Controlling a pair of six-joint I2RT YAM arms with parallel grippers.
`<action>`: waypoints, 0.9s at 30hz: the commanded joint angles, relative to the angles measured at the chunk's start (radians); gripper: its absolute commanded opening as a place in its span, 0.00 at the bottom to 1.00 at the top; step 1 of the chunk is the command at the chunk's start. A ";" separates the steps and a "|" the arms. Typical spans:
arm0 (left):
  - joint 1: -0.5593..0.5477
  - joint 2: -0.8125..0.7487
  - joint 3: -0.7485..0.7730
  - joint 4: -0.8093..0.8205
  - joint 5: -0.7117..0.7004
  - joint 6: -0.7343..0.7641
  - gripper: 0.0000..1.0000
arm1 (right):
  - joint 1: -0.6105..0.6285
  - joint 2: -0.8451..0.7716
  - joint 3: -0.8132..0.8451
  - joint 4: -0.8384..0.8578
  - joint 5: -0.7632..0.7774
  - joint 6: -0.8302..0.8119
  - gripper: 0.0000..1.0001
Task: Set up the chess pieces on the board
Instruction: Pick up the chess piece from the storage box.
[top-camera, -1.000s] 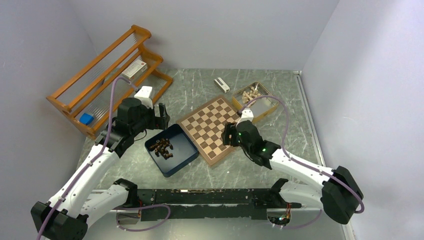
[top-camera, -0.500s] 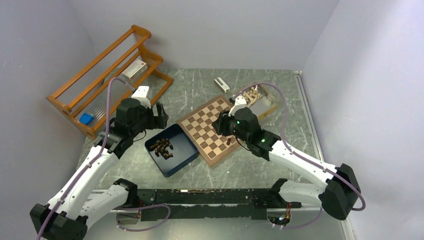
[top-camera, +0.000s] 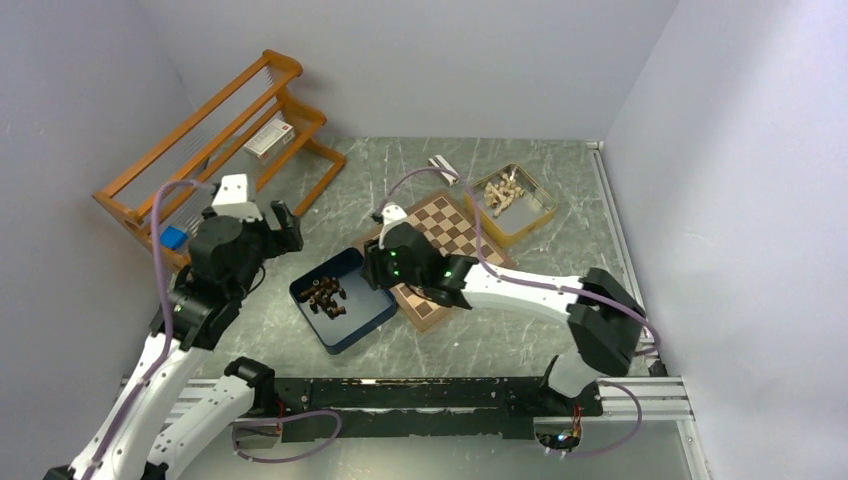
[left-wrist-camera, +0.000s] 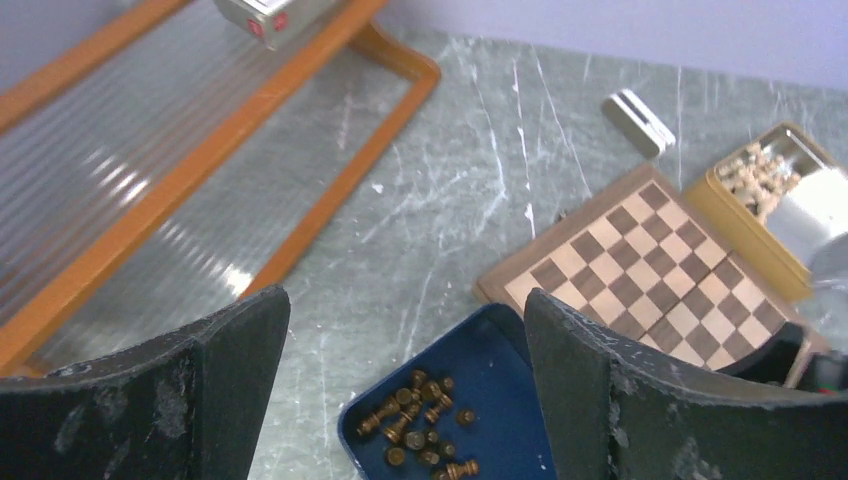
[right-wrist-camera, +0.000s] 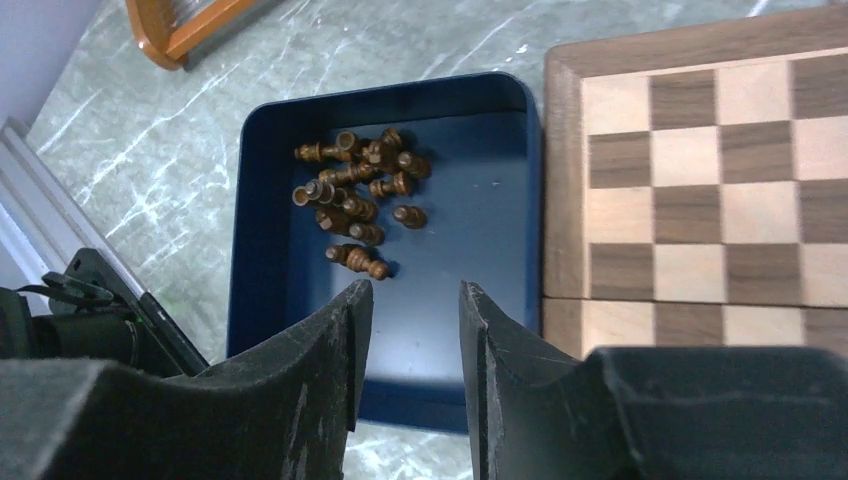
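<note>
Several dark brown chess pieces (top-camera: 325, 296) (left-wrist-camera: 420, 410) (right-wrist-camera: 355, 190) lie in a heap inside the dark blue box (top-camera: 352, 318) (left-wrist-camera: 500, 400) (right-wrist-camera: 460, 250). The board (top-camera: 440, 222) (left-wrist-camera: 650, 260) (right-wrist-camera: 700, 180) sits just right of the box, and the squares I can see are bare. My right arm covers its near part. My right gripper (top-camera: 372, 268) (right-wrist-camera: 415, 288) hovers over the box's right side, jaws partly open with nothing between them. My left gripper (top-camera: 280, 225) (left-wrist-camera: 402, 300) hangs wide open and empty, up and left of the box.
An orange wooden rack (top-camera: 220, 140) stands at the back left. A brass tin of pale beige pieces (top-camera: 510, 198) sits beyond the board's right corner. A small white object (top-camera: 443, 165) lies behind the board. Walls close in on three sides.
My right arm has swung left from the board's near edge to over the blue box, its jaws narrowing. My left arm has drawn back to the left, away from the box.
</note>
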 joint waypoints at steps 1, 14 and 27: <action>0.003 -0.079 -0.033 0.015 -0.133 -0.002 0.92 | 0.027 0.106 0.081 0.044 0.003 0.003 0.41; -0.029 -0.098 -0.024 -0.003 -0.188 0.000 0.93 | 0.074 0.389 0.272 0.020 -0.005 -0.017 0.39; -0.034 -0.108 -0.027 -0.001 -0.194 0.004 0.93 | 0.087 0.493 0.329 -0.020 0.010 -0.032 0.36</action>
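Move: Standing in the blue box, the lone dark pawn nearest the board is about 9 cm to the right hand's left, 2 cm ahead and some 14 cm below. The pile of dark pieces lies about 5 cm farther left of the pawn, level with it, and a fallen piece lies roughly 4 cm back from it. The chessboard's middle is some 11 cm ahead and 11 cm right of the hand. From the left hand the pawn is about 7 cm right and 27 cm below. Sinking about 10 cm and sweeping some 8 cm left, the right hand comes down over the box towards the lone pawn; the leftward travel dies out near the end, leaving an almost straight descent. Its wrist tips some 10 degrees steeper, the fingers staying partly open. The left hand backs off about 3 cm to its left, open and empty. ##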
